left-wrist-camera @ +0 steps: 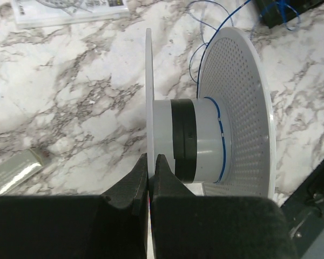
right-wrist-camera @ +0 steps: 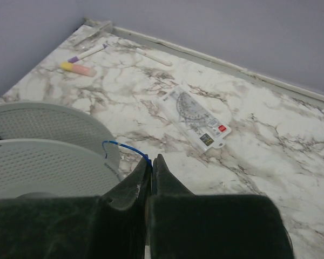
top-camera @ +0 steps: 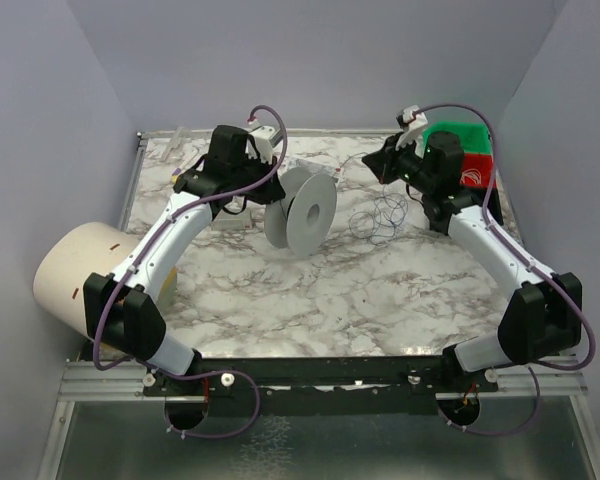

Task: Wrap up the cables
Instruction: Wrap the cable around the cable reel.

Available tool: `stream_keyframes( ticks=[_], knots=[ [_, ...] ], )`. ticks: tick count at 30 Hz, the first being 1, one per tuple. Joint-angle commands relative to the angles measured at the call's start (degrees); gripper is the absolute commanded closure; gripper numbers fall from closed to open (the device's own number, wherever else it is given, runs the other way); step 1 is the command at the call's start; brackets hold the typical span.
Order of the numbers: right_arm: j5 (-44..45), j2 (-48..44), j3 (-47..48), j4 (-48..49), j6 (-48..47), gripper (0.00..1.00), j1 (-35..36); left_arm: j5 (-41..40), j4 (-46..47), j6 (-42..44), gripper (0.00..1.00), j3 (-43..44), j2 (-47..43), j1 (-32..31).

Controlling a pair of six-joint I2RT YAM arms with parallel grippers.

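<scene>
A white spool [top-camera: 305,210] with two perforated flanges hangs in the air over mid-table, held by my left gripper. My left gripper [top-camera: 268,190] is shut on the rim of its left flange [left-wrist-camera: 149,97], fingertips meeting on the thin disc [left-wrist-camera: 152,160]. The hub [left-wrist-camera: 205,143] carries a black band and one turn of thin blue cable [left-wrist-camera: 220,129]. The rest of the cable lies in loose loops [top-camera: 380,215] right of the spool. My right gripper [top-camera: 372,165] is shut on the cable's free end [right-wrist-camera: 124,147], beside the spool's flanges [right-wrist-camera: 43,162]; in the right wrist view its tips [right-wrist-camera: 152,159] pinch the wire.
A tan cardboard roll [top-camera: 75,275] lies at the left edge. A green and red box [top-camera: 465,150] sits at the back right. A packaged protractor [right-wrist-camera: 197,118] and a few pens [right-wrist-camera: 78,67] lie near the back wall. A grey block [top-camera: 230,215] lies left of the spool.
</scene>
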Motion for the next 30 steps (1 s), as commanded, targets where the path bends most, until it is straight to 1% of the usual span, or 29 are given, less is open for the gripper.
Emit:
stream_keyframes(
  ticks=[1, 4, 8, 11, 16, 20, 26, 30],
  knots=[
    [-10.12, -1.28, 3.64, -7.71, 1.33, 0.99, 0.03, -10.78, 1.05, 2.30, 1.00, 3.30, -2.47, -1.24],
    [-14.43, -0.76, 5.21, -14.36, -0.35, 0.99, 0.03, -13.43, 1.10, 2.61, 1.00, 3.87, -2.70, -1.25],
    [-22.08, -0.42, 3.62, -17.48, 0.35, 0.99, 0.48, -13.96, 1.29, 2.78, 1.00, 4.69, -2.46, -1.78],
    [-29.09, -0.62, 2.66, -16.43, 3.42, 0.99, 1.33, -16.06, 1.32, 3.57, 1.00, 4.96, -1.84, -2.95],
    [-35.12, -1.14, 3.19, -11.35, 9.35, 0.99, 2.72, -20.48, 1.32, 3.65, 1.00, 4.90, -0.76, -4.28],
    [-38.31, -0.22, 3.42, -9.32, 12.20, 0.99, 4.74, -23.54, 1.62, 2.97, 1.00, 4.90, 0.16, -4.46],
    [-38.63, 1.36, 2.72, -4.73, 13.15, 0.99, 10.16, -24.43, 2.28, 1.69, 1.00, 4.64, 1.23, -4.49],
    [-39.20, 3.39, 5.13, -5.99, 12.76, 0.99, 12.96, -27.45, 2.37, 1.04, 1.00, 4.33, 1.85, -4.50]
  ],
)
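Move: The right hand, shut on the blue cable, has the cable reel's middle about 15 cm to its left, 12 cm back and 6 cm lower. From that same hand the flat ruler pack lies some 11 cm left and 7 cm ahead on the table, and the loose cable loops 7 cm right and 8 cm back, both roughly 22 cm down. The left hand grips the reel's left flange by the rim, the reel's middle 5 cm to its right, 3 cm back and 6 cm below. Still pinching the cable, the right hand sweeps some 14 cm back and 12 cm left at nearly constant height, bringing the cable from the reel's far side in over the right flange to its near side, while the wrist swings about 40 degrees counter-clockwise and the fingers tip down. The left hand keeps its pinch on the left flange and eases the reel about 3 cm forward and left, its left side rising as it turns slightly counter-clockwise. ##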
